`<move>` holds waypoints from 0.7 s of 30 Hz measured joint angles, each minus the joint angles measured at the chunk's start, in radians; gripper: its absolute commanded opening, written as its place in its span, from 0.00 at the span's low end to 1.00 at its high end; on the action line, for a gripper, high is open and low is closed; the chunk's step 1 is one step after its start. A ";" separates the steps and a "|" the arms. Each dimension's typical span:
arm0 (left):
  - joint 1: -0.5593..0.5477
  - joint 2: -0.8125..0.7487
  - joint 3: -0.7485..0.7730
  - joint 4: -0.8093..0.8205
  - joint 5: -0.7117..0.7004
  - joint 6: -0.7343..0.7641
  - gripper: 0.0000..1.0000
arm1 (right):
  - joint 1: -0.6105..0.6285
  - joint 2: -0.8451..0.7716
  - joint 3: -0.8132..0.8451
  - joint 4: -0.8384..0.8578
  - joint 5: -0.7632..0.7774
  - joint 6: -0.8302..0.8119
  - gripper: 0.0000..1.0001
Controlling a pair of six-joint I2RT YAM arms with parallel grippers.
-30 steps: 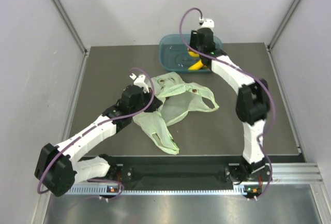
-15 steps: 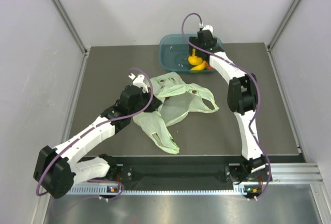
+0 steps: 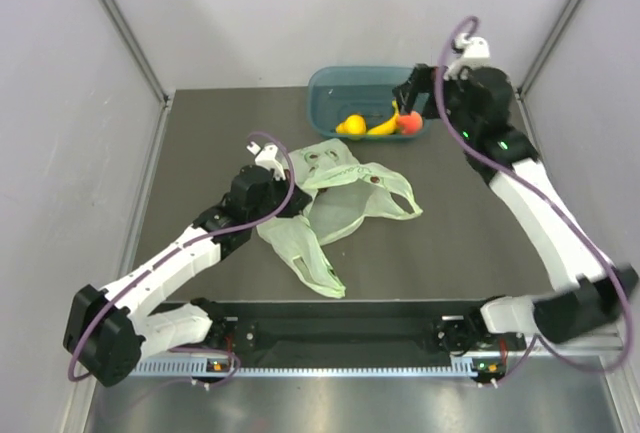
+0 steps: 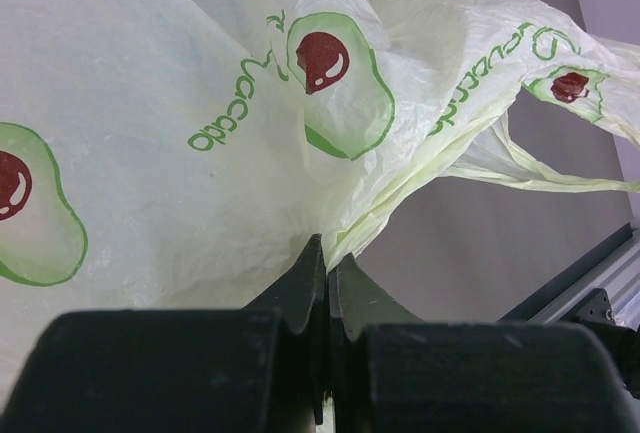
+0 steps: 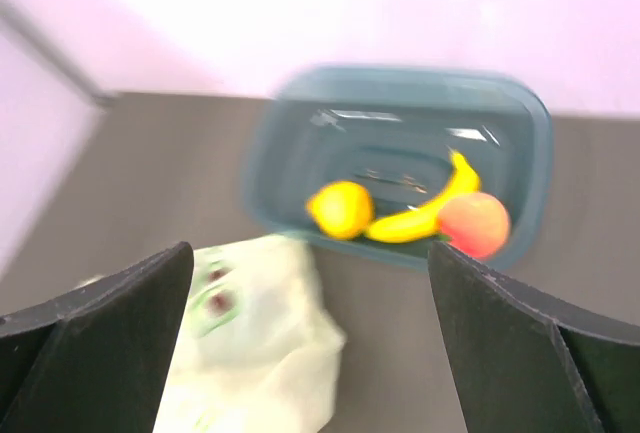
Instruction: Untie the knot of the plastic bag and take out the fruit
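Observation:
The pale green plastic bag (image 3: 345, 193) lies crumpled mid-table, its handle strips (image 3: 398, 200) loose; the knot is out of view. My left gripper (image 3: 291, 204) is shut on the bag's left edge. In the left wrist view the avocado-printed bag (image 4: 200, 103) fills the frame, with film pinched in the gripper (image 4: 328, 253). Fruit lies in the teal tub (image 3: 330, 88): a yellow round fruit (image 3: 350, 125), a banana (image 3: 383, 126) and an orange-red peach (image 3: 409, 123). My right gripper (image 3: 408, 93) hangs open and empty above the tub's right end. The right wrist view is blurred, showing gripper (image 5: 308, 253), tub (image 5: 530, 123), round fruit (image 5: 340, 208), banana (image 5: 425, 208), peach (image 5: 473, 225) and bag (image 5: 255, 353).
The tub stands against the back edge of the dark mat (image 3: 200, 143). Pale walls with metal rails (image 3: 125, 28) close in both sides. A metal frame bar (image 3: 340, 333) carrying the arm bases runs along the near edge.
The right arm has swung up and to the right, out of the tub, with its jaws opening wide. The peach now shows in the tub. The left arm and bag have stayed put.

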 measured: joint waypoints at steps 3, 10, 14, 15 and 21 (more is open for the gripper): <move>0.000 -0.016 0.000 -0.013 0.000 0.001 0.00 | 0.050 -0.266 -0.156 0.027 -0.061 0.000 1.00; 0.000 -0.039 0.000 -0.042 0.000 0.005 0.00 | 0.369 -0.652 -0.542 0.043 -0.156 0.063 0.87; 0.000 -0.039 0.000 -0.056 0.004 0.006 0.00 | 0.511 -0.648 -0.720 0.082 -0.153 0.132 0.60; 0.000 -0.039 0.000 -0.061 0.004 0.006 0.00 | 0.530 -0.627 -0.744 0.097 -0.151 0.146 0.50; 0.000 -0.039 0.000 -0.088 0.004 0.006 0.00 | 0.608 -0.348 -0.772 0.272 -0.087 0.226 0.47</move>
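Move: The plastic bag's open mouth, pinched at its left rim by the left gripper, lies about 13 cm back from the right hand, 13 cm to its left and roughly 26 cm below. Its loose handle is some 10 cm back and 1 cm right of that hand. In the blue tray, the lemon sits about 19 cm ahead and 7 cm left, the peach 19 cm ahead and 6 cm right. From the left hand the mouth is 2 cm ahead, 9 cm right and 10 cm below. The bag's mouth is what the empty right hand heads for, leaving the tray: it swings back about 25 cm, first rising slightly, then bearing left some 15 cm and sinking to the bag's near side. Its wrist turns roughly 35 degrees counter-clockwise and tips down while the wide-open fingers narrow to less than half. The left gripper keeps its pinch on the rim, easing back slightly. ##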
